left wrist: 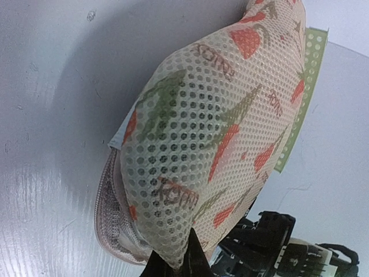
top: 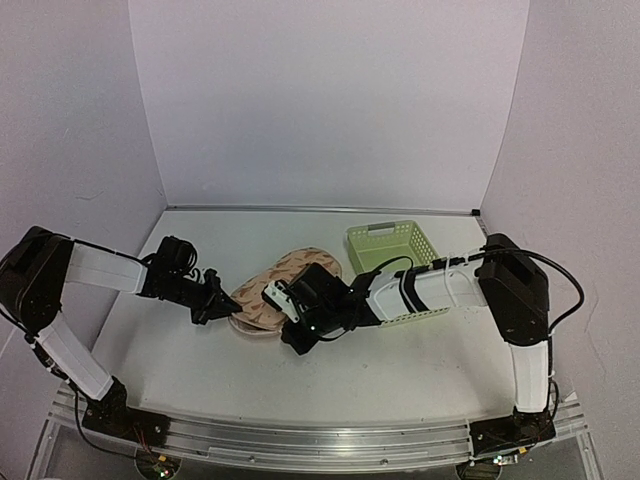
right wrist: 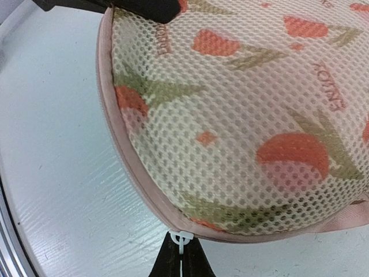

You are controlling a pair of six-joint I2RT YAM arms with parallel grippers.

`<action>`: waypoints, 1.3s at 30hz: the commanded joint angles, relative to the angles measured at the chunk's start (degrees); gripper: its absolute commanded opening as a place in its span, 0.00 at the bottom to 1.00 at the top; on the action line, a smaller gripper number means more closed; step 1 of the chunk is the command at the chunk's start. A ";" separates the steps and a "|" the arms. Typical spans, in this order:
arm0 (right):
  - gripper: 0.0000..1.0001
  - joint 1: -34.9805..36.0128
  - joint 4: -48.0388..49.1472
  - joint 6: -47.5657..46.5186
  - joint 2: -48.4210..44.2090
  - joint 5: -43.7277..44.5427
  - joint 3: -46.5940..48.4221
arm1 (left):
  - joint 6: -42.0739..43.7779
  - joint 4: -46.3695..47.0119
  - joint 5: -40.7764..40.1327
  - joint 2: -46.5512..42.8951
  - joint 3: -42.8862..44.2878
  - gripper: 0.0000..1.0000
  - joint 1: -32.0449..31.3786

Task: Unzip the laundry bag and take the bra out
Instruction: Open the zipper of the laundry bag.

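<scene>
The laundry bag [top: 272, 288] lies at mid-table, a beige mesh case with orange and green prints and a pink zipper band. My left gripper [top: 222, 304] is shut on the bag's left end, and a fold of its mesh [left wrist: 173, 190] is pinched between the dark fingertips [left wrist: 196, 259]. My right gripper [top: 284, 324] is at the bag's near edge, shut on the white zipper pull [right wrist: 183, 241] on the pink zipper band [right wrist: 124, 156]. The bag's domed side [right wrist: 248, 115] fills the right wrist view. The bra is hidden.
A pale green mesh basket [top: 392, 252] stands right behind the bag's far end, and its edge [left wrist: 305, 86] shows past the bag in the left wrist view. The right arm's black and white wrist [left wrist: 282, 248] sits close beside the bag. White walls enclose the table.
</scene>
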 commanded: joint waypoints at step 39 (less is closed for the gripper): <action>0.00 -1.22 -3.05 0.64 6.33 -2.55 15.78 | 27.55 -25.29 -3.43 7.37 23.34 0.04 14.67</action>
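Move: The zipper pull is already between the right fingers. From the left hand, which holds the bag's left end, that pull is about 12 cm to the right, 9 cm back and 3 cm lower. The laundry bag's middle lies some 14 cm ahead of the right hand, hardly to either side and about 1 cm lower. The already loose lower rim is about 7 cm left of the right hand and 3 cm ahead, some 1 cm lower. The green basket stands roughly 24 cm right and 18 cm ahead of it. Leftward goes the left hand with the bag's end still pinched, about 6 cm, then forward some 5 cm, ending slightly higher with a small tilt. The right hand, keeping hold of the zipper pull, first works forward and to the right, then turns back leftward while rising about 4 cm, so the hands end farther apart. ##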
